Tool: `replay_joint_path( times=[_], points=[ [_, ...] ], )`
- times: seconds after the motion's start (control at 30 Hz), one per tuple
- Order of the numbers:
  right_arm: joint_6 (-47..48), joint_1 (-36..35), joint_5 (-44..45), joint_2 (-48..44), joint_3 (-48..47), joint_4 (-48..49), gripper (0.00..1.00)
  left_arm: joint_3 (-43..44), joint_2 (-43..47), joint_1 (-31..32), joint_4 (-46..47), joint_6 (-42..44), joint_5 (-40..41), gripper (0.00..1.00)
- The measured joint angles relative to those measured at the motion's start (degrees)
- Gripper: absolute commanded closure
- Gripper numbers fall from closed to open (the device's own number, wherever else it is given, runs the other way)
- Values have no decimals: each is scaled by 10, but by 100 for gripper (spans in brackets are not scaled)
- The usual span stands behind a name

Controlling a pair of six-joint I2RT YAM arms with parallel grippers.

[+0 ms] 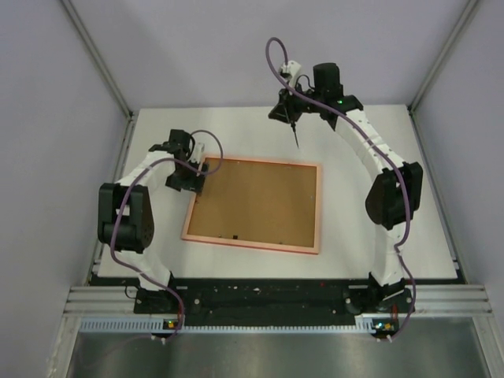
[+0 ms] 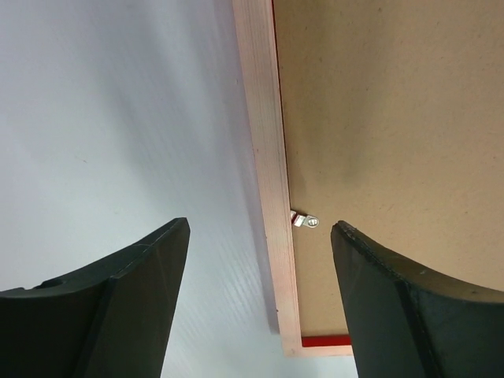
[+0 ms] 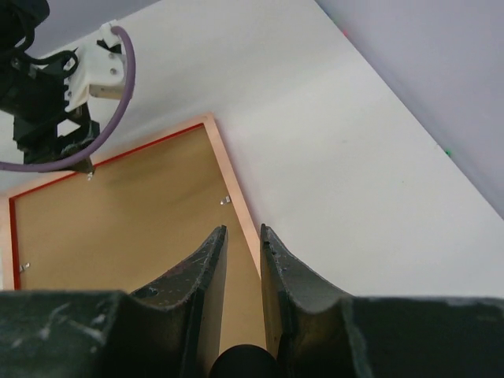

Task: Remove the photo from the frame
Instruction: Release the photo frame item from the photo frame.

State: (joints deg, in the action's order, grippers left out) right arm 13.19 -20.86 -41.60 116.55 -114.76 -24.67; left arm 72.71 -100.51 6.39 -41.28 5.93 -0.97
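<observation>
The frame [image 1: 318, 209] lies face down on the white table, its pale pinkish rim up. A plain brown backing board [image 1: 256, 201] fills it, so the photo is hidden. My left gripper [image 1: 191, 179] hangs open at the frame's far-left corner. In the left wrist view its jaws [image 2: 261, 224] straddle the rim [image 2: 264, 118], and a small metal clip [image 2: 305, 220] lies on the board [image 2: 394, 118] between them. My right gripper [image 1: 297, 144] is raised over the frame's far edge. Its fingers [image 3: 242, 230] are nearly together with a thin black pen-like tool between them, above the rim [image 3: 228, 169].
A thin red strip [image 2: 327, 341] shows inside the rim at the frame's corner. Another small clip [image 3: 224, 201] sits on the board [image 3: 134, 205] near the far rim. Grey walls enclose the table on three sides. The arm bases stand at the near edge.
</observation>
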Motion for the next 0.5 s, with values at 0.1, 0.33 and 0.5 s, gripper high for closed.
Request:
replay_joint_path(
  times=[0.1, 0.33, 0.5],
  points=[
    [-8, -2, 7, 0, -4, 2, 100, -10, 0, 0, -5, 7, 2, 34],
    [2, -8, 50, -6, 20, -2, 100, -9, -4, 0, -5, 19, 2, 51],
    [6, -10, 59, -6, 21, -2, 100, -4, -21, 0, -4, 19, -9, 59]
  ],
)
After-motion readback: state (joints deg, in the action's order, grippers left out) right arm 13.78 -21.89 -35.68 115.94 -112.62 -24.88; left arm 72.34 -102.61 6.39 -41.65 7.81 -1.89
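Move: The left rail of the photo frame runs almost under the left hand's open fingers, about 1 cm to its right and 3 cm below. The metal clip on that rail is some 2 cm back and 2 cm right, the frame's near-left corner about 14 cm back and 1 cm left, both as low. From the right hand, the gripped stretch of rail lies about 12 cm back, 26 cm left and 24 cm down; the nearest far-rail clip is some 1 cm back, 1 cm right, equally low. With one finger on either side of the left rail, the left hand narrows its grip from wide open to about half, easing back a little under 1 cm and then sinking about 1.5 cm towards the rail; the inner fingertip comes right up by the clip, though touch can't be seen. The right hand keeps hold of the screwdriver above the far rail, lowering it some 1.5 cm and turning slightly clockwise. ##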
